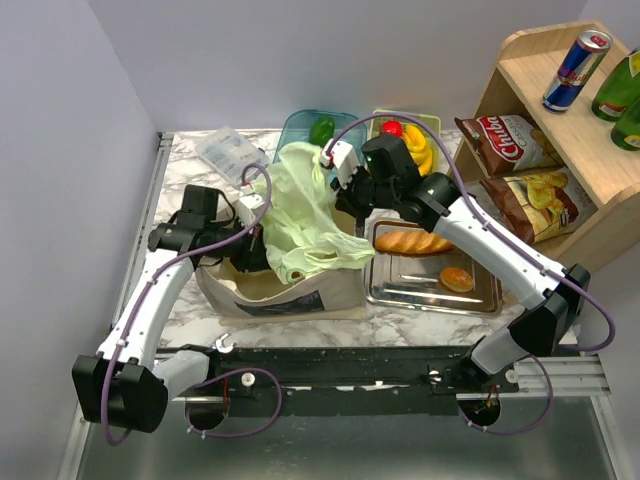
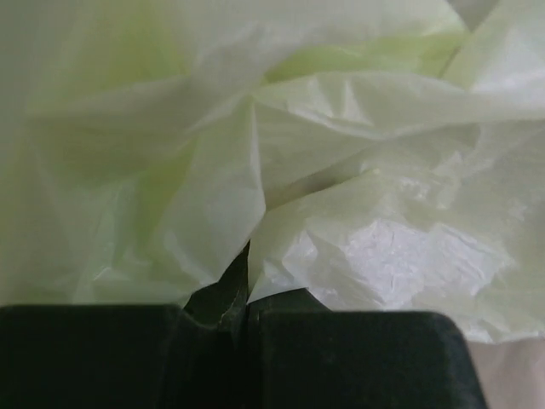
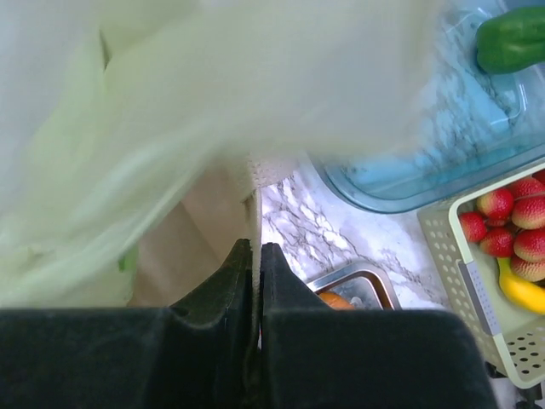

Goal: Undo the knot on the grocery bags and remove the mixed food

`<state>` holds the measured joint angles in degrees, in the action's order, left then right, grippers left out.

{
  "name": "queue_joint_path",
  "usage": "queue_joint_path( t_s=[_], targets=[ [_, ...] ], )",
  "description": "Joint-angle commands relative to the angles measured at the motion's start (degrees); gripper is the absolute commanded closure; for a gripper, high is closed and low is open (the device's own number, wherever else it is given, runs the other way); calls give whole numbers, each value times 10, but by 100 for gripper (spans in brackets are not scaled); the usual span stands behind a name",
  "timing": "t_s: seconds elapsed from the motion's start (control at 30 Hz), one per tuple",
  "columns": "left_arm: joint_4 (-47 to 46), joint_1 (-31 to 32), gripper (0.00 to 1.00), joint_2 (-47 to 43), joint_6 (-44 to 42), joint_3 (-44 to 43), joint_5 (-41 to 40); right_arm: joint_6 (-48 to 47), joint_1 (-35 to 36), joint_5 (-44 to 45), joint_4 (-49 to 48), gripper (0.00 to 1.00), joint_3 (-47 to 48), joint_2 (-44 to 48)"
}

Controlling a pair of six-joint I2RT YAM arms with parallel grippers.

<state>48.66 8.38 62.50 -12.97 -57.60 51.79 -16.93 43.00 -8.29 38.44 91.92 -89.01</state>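
The pale green bag (image 1: 300,215) lies crumpled over the open beige tote (image 1: 285,290). Its knot is hidden among the folds. My left gripper (image 1: 256,232) sits at the green bag's left side; in the left wrist view its jaws (image 2: 247,285) are shut with the thin green film (image 2: 358,239) caught at the tips. My right gripper (image 1: 345,203) is at the bags' right side, shut (image 3: 258,256) on a cream strip that looks like the tote's edge (image 3: 257,183). A green pepper (image 1: 321,130) (image 3: 511,38), strawberries (image 3: 511,226) and bananas (image 1: 420,155) lie in containers behind the bags.
A blue container (image 1: 300,125) and a perforated basket (image 3: 477,298) stand at the back. A metal tray (image 1: 430,292) with a bread loaf (image 1: 410,240) and a bun (image 1: 456,278) lies right of the tote. A wooden shelf (image 1: 560,130) holds crisp bags (image 1: 505,140), a can (image 1: 577,70) and green bottles (image 1: 620,90).
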Motion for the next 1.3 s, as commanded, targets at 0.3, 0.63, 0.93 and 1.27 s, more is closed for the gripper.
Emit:
queue_joint_path(
  t_s=[0.3, 0.63, 0.93, 1.27],
  targets=[
    [41, 209, 96, -9, -182, 68, -530, -2, -7, -5, -84, 99, -6, 32],
    [89, 241, 64, 37, -244, 93, -704, -4, -10, -14, -91, 99, -15, 34],
    [170, 241, 14, -31, -172, -118, -486, -6, -9, -22, -93, 99, -23, 39],
    [170, 220, 9, -56, -127, -236, -388, -2, -9, -24, -98, 99, -27, 45]
  ],
)
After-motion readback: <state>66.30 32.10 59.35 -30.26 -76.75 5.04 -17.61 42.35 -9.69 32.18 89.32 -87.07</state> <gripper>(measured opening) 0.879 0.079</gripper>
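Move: The left hand, holding the emptied grocery bag, is over the tote; the tote's middle is about 4 cm to its right, level fore-and-aft, some 11 cm below. The bread tray is about 33 cm right, 1 cm back; the blue container 24 cm ahead, 10 cm right; both some 18 cm lower. From the right hand, still pinching the tote's rim, the tote's middle is roughly 10 cm back, 12 cm left, 16 cm below. Left hand lowers the grocery bag about 12 cm and leftward into the tote, opens, rises some 17 cm. ##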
